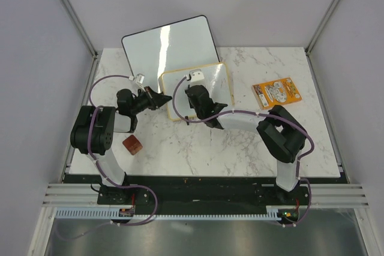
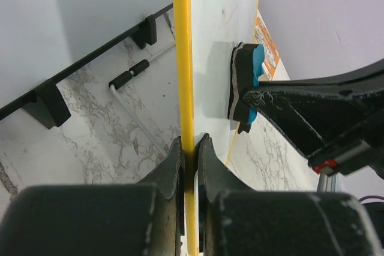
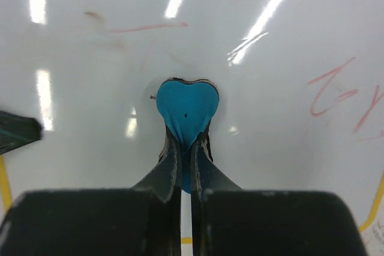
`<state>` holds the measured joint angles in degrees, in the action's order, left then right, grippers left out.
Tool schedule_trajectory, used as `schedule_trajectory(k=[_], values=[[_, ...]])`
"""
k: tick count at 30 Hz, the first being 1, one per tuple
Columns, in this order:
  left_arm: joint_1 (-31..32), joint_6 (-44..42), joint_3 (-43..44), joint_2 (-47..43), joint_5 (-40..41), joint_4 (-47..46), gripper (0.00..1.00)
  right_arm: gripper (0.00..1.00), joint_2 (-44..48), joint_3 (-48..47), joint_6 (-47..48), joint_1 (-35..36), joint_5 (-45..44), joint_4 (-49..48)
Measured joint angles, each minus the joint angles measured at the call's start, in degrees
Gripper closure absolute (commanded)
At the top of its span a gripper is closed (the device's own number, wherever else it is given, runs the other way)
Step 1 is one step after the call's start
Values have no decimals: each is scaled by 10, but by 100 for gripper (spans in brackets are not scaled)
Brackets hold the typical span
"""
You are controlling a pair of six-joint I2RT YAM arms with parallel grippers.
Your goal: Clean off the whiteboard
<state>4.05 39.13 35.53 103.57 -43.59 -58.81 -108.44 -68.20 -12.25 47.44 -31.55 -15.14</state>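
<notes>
The small yellow-framed whiteboard [image 1: 219, 82] stands tilted in the middle of the table. My left gripper [image 1: 162, 99] is shut on its left frame edge [image 2: 182, 76]. My right gripper [image 1: 193, 91] is shut on a blue heart-shaped eraser [image 3: 186, 107] and presses it against the board's face [image 3: 96, 118]. The eraser also shows side-on in the left wrist view [image 2: 245, 82]. Red scribbles [image 3: 336, 88] remain at the right of the board. A faint red line [image 3: 147, 27] sits above the eraser.
A larger black-framed whiteboard [image 1: 171, 43] leans behind. An orange card [image 1: 276, 93] lies at the right. A red-brown block [image 1: 132, 144] lies near the left arm. A thin white rod with black sleeves shows against the marble behind the board.
</notes>
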Motion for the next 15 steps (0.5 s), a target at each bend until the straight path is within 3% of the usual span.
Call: schedule_trajectory(k=[15], values=[[-4,0,-2,0,6,-1,98,100,-110,-234,30,28,10,100]])
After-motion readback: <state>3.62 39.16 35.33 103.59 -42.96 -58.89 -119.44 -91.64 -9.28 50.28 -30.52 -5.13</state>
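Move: My right hand holds the eraser against the tilted whiteboard. The board's upper-left corner lies about 11 cm to its left, 5 cm ahead and 5 cm higher. A red streak sits some 3 cm ahead, 4 cm left and 4 cm up; a 2-shaped mark is roughly 9 cm right, 3 cm ahead and 1 cm up. From my left hand, gripping the yellow edge, that corner is 6 cm ahead, 2 cm left and 6 cm up. I sweep the eraser left and up the board's slope with my right hand, about 7 cm left and nearly 5 cm uphill, past the red streak towards the upper-left corner. Its felt stays on the surface and my fingers keep their grip, the hand turning some 5 degrees counter-clockwise. My left hand stays pinching the yellow left edge, bracing the board. ##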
